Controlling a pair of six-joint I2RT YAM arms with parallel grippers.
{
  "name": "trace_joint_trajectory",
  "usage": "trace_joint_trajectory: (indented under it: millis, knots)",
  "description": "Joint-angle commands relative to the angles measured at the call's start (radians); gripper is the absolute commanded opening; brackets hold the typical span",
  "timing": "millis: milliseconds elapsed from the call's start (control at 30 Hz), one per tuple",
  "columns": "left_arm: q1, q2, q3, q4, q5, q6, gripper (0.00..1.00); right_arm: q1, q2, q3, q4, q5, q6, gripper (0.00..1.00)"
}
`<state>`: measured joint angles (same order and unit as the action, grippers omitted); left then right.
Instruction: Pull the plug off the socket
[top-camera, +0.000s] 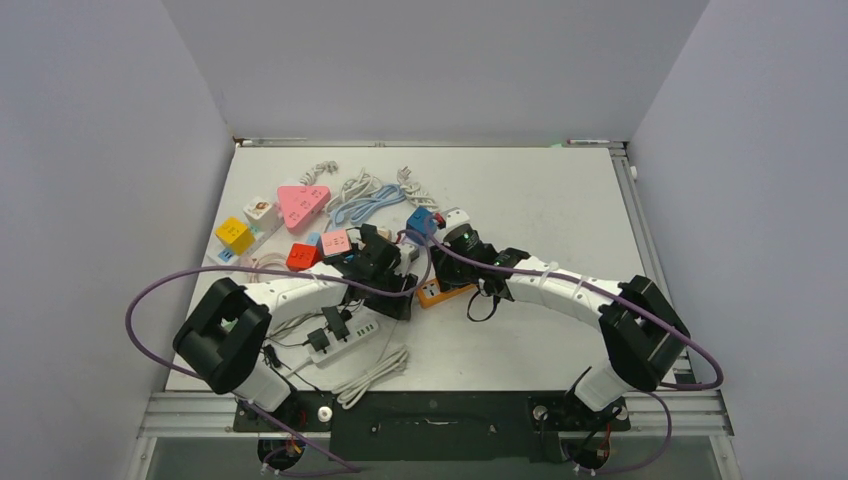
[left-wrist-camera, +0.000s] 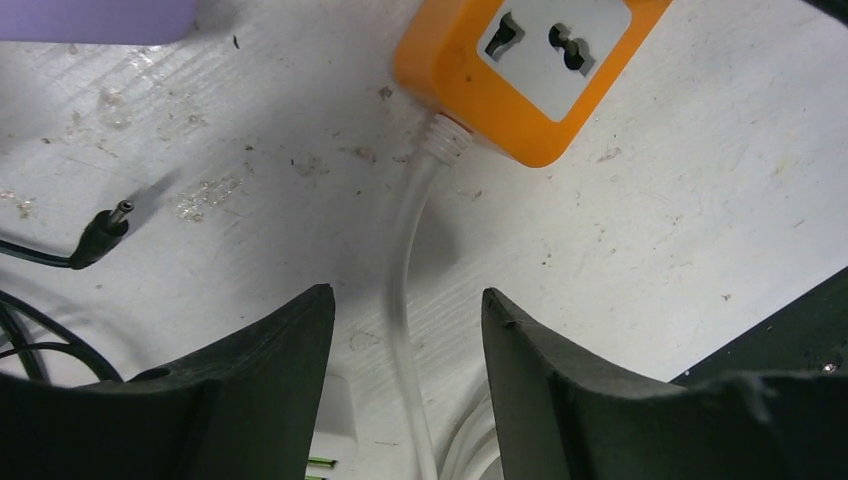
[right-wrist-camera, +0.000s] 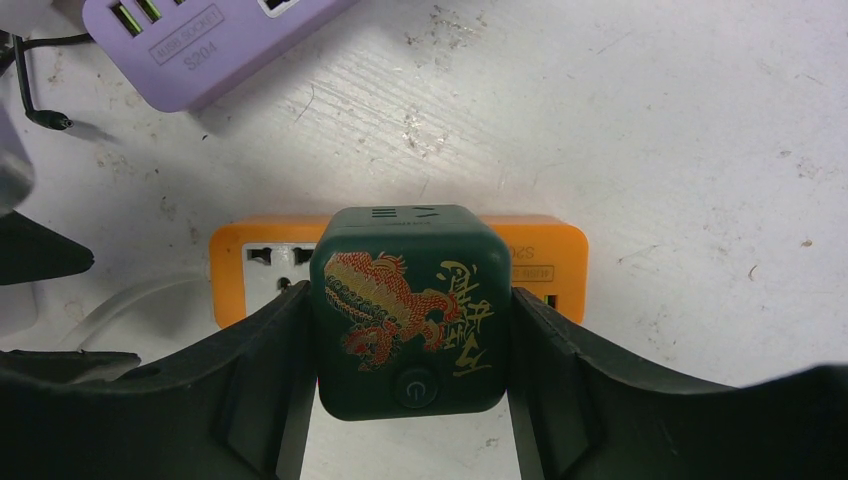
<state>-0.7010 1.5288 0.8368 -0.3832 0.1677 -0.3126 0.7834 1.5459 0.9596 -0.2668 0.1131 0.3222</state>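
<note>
The plug (right-wrist-camera: 410, 310) is a dark green cube with a red and gold dragon and a round power button. It sits on the face of the orange socket strip (right-wrist-camera: 540, 255). My right gripper (right-wrist-camera: 410, 300) is shut on the plug's two sides. In the left wrist view, the strip's end (left-wrist-camera: 520, 70) lies ahead with its white cable (left-wrist-camera: 405, 250) running back between my fingers. My left gripper (left-wrist-camera: 408, 305) is open, straddling that cable without touching it. From above, both grippers meet at the orange strip (top-camera: 445, 292) in the table's middle.
A purple power strip (right-wrist-camera: 200, 40) lies just beyond the orange one, with a black barrel jack (left-wrist-camera: 100, 235) on a thin lead beside it. A pink triangular adapter (top-camera: 302, 205), a yellow cube (top-camera: 235, 235), coiled cables (top-camera: 370, 195) and a white strip (top-camera: 345, 340) crowd the left half.
</note>
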Motion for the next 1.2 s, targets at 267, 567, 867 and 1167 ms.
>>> trace_joint_trajectory:
  millis: [267,567,867,1167]
  knots:
    - [-0.026,0.065,0.036,-0.032,-0.04,-0.026,0.31,-0.019,-0.022,-0.036,0.015,-0.023,0.03,0.2]
    - [-0.035,0.11,0.058,-0.058,-0.054,-0.037,0.0,-0.019,-0.013,-0.034,0.006,0.0,0.029,0.2]
    - [-0.035,0.127,0.068,-0.085,-0.082,-0.04,0.0,-0.01,0.024,0.012,-0.063,0.013,-0.009,0.2]
    - [-0.031,0.119,0.065,-0.098,-0.101,-0.041,0.0,-0.084,0.02,0.019,-0.119,-0.101,-0.026,0.15]
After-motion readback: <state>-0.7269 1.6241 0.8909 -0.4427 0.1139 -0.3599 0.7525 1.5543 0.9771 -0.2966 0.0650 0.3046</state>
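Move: The orange socket's cable runs right under my left hand, about 2 cm below my half-open fingers. The orange socket itself lies some 5 cm ahead and 10 cm to the right of that hand, the purple socket about 11 cm straight ahead, and the black barrel connector about 4 cm ahead and 5 cm left. From my right hand, already gripping the green plug, the cable spot is roughly 10 cm left and 5 cm back, with the orange socket directly below. I lower my left hand about 2 cm onto the orange socket's cable, just outside the end where it leaves the housing. Straddling it, I close the fingers from half open to shut, pinching the cable between the tips, then hold still there. My right hand stays put with its grip on the green plug, seated on the socket. ##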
